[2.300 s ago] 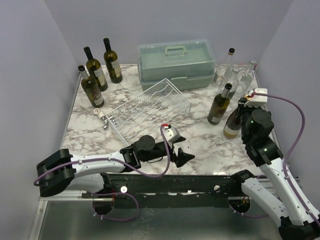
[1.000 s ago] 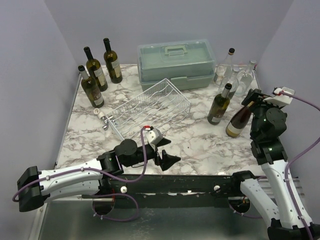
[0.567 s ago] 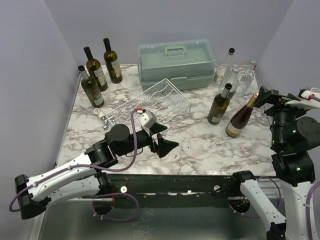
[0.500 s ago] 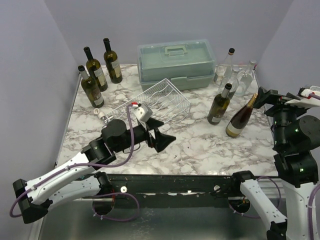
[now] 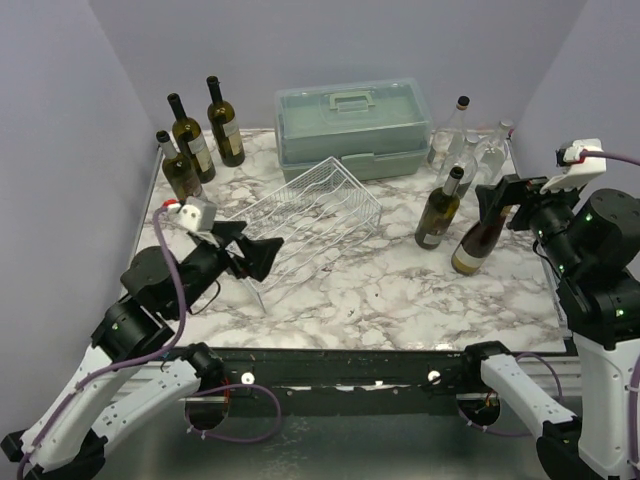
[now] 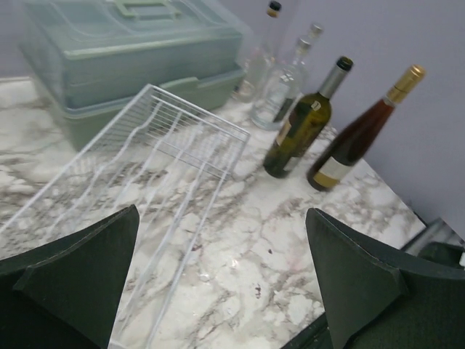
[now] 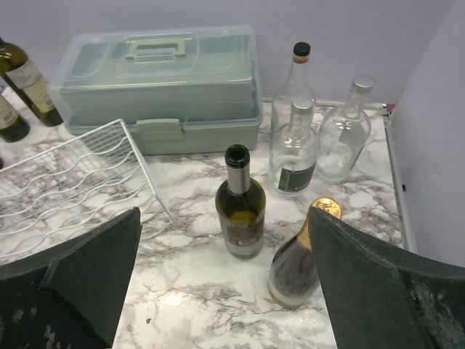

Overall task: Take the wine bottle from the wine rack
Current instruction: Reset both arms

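The white wire wine rack lies empty mid-table, also seen in the left wrist view and the right wrist view. The wine bottle, amber with a gold cap, stands on the marble at the right, free of any grip. My right gripper hangs open above and just in front of its neck; in the right wrist view nothing sits between the jaws. Raised at the rack's left corner, my left gripper is open and empty.
A dark green bottle stands right beside the amber one. Clear glass bottles crowd the back right corner. A grey-green plastic case sits behind the rack. Three dark bottles stand at the back left.
My right gripper opened, let go of the amber bottle and rose up in front of it. The left arm lifted and swung back from the table's front to the rack's left side.
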Tool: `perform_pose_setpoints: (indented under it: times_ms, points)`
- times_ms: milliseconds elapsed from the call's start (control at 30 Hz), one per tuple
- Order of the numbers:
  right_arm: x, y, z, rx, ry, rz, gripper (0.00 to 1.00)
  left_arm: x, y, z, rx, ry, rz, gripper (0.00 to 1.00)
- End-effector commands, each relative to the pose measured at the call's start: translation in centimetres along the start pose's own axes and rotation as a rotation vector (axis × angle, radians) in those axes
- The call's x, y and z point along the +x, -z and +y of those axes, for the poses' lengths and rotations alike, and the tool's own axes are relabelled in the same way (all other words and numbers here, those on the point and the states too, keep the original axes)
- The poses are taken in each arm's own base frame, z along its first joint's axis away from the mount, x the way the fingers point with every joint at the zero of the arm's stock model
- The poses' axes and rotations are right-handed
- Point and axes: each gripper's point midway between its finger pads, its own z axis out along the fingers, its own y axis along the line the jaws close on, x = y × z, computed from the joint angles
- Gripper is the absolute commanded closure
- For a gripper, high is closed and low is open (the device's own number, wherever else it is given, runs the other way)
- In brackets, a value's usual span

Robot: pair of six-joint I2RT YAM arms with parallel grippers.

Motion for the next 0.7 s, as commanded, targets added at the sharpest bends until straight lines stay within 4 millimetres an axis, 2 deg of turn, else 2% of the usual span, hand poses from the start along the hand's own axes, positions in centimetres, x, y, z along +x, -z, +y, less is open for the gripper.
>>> perform_pose_setpoints:
  times_ms: [0,133,300,467,667]
  points:
    - [-2.0,1.0,1.6,-0.081,-0.034,-0.024,0.01,-3.2,3.1,3.5,-0.203,-0.073,-0.065,0.01]
    - [-2.7,0.6,1.4,-0.078,-0.016,-0.051,0.01,-5.2,4.3,4.7,-0.288,-0.128,-0.078,0.01]
    - [-2.1,0.7,1.6,-0.085,-0.023,-0.075,0.01,-6.0,5.2,6.5,-0.402,-0.174,-0.074,0.01]
    - [-1.5,1.0,1.3,-0.069,-0.047,-0.087,0.00,-6.2,5.5,6.1,-0.382,-0.149,-0.091,0.01]
    - [-1.0,1.6,1.0,-0.053,-0.058,-0.092,0.01,-5.0,5.4,5.7,-0.353,-0.086,-0.079,0.01]
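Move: The left gripper is empty and has only free space to its left. The emptied wine rack lies about 24 cm ahead of it, 10 cm to its right and 22 cm below; the nearest left-side green bottle stands roughly 29 cm ahead, 20 cm left and 11 cm lower. From the open right gripper, the red wine bottle stands about 5 cm ahead, 7 cm right and 17 cm below, with the right-side green bottle some 11 cm ahead, 3 cm left, as low. Swing the empty left gripper about 8 cm to the left, away from the rack, lifting it some 5 cm on the way and easing down the last centimetre or so before stopping. Meanwhile turn it about 20 degrees counter-clockwise, so it faces more nearly forward; keep the fingers wide open. Let the right gripper, also open and touching nothing, rise a little, then sink and draw back by about a centimetre. ##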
